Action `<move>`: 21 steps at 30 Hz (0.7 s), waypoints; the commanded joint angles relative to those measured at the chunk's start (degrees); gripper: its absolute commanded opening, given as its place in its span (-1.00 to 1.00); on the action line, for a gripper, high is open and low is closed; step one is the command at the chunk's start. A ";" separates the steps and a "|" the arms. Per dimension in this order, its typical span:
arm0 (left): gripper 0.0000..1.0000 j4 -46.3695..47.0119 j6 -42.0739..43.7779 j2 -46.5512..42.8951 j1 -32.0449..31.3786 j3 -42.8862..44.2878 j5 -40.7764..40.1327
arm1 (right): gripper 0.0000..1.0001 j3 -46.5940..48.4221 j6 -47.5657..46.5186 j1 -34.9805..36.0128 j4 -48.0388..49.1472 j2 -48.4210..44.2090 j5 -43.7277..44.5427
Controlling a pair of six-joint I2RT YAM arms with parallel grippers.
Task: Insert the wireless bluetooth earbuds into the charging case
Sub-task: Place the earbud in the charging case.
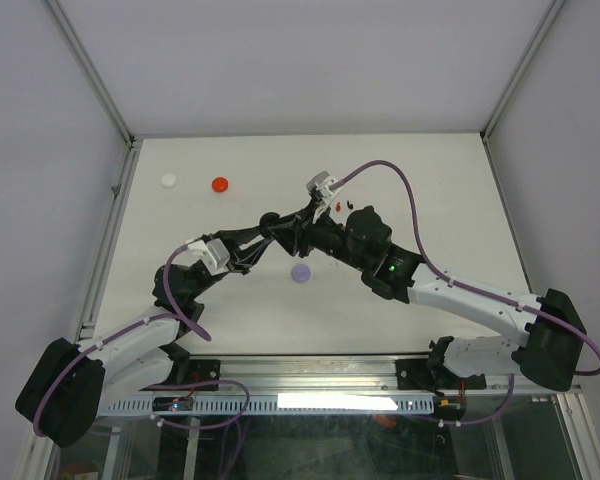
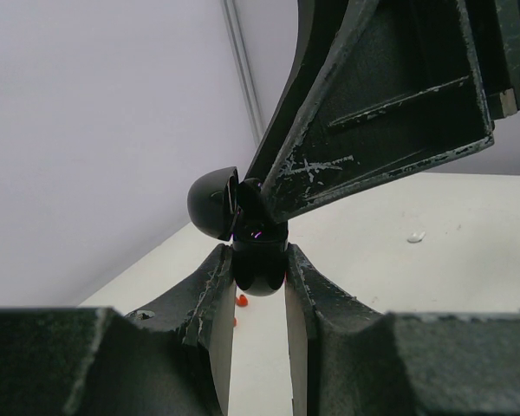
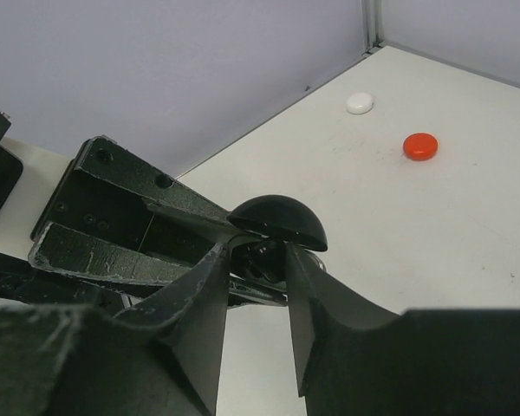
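My left gripper [image 2: 260, 260] is shut on a black round charging case [image 2: 260, 273], held above the table with its domed lid [image 2: 212, 204] flipped open. My right gripper [image 3: 258, 251] meets it from the other side, jaws a little apart, tips straddling the case's open mouth under the lid [image 3: 277, 221]. Something shiny and black sits between those tips; I cannot tell whether it is an earbud. The arms meet mid-table at the case [image 1: 271, 219]. Tiny red [image 1: 337, 203] and black [image 1: 350, 205] earbuds lie just behind. A red earbud [image 2: 240, 300] and a white one [image 2: 415, 236] lie on the table.
A lavender case [image 1: 301, 272] lies in front of the grippers. A red case [image 1: 219, 184] and a white case [image 1: 168, 181] sit at the back left, also seen as red case [image 3: 420, 146] and white case [image 3: 360, 103]. Walls enclose the white table [image 1: 430, 200].
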 commanded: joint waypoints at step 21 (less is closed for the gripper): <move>-1.00 -0.12 -1.86 0.67 0.29 1.31 -4.02 | 0.21 7.08 -11.23 -2.85 -13.99 -6.45 9.43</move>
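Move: The black charging case, open and held up in the left fingers, is right at the right fingertips, about 1 cm ahead, 1 cm left and 1 cm below that hand; from the left hand it lies about 1 cm ahead, level sideways, 1 cm higher. Some 25 cm below the right hand, on the table, the purple case lies about 7 cm ahead and 4 cm right, the red case about 35 cm ahead and 21 cm left. The black earbud is left in the case as the right fingers, already parting around it, first stay put and open wider. That hand then draws back off the case, about 4 cm in all, mostly to the right, with some rise and a little forward, its fingers swinging roughly 5 to 10 degrees clockwise and dipping slightly. The left hand keeps its grip on the case, nearly still. ##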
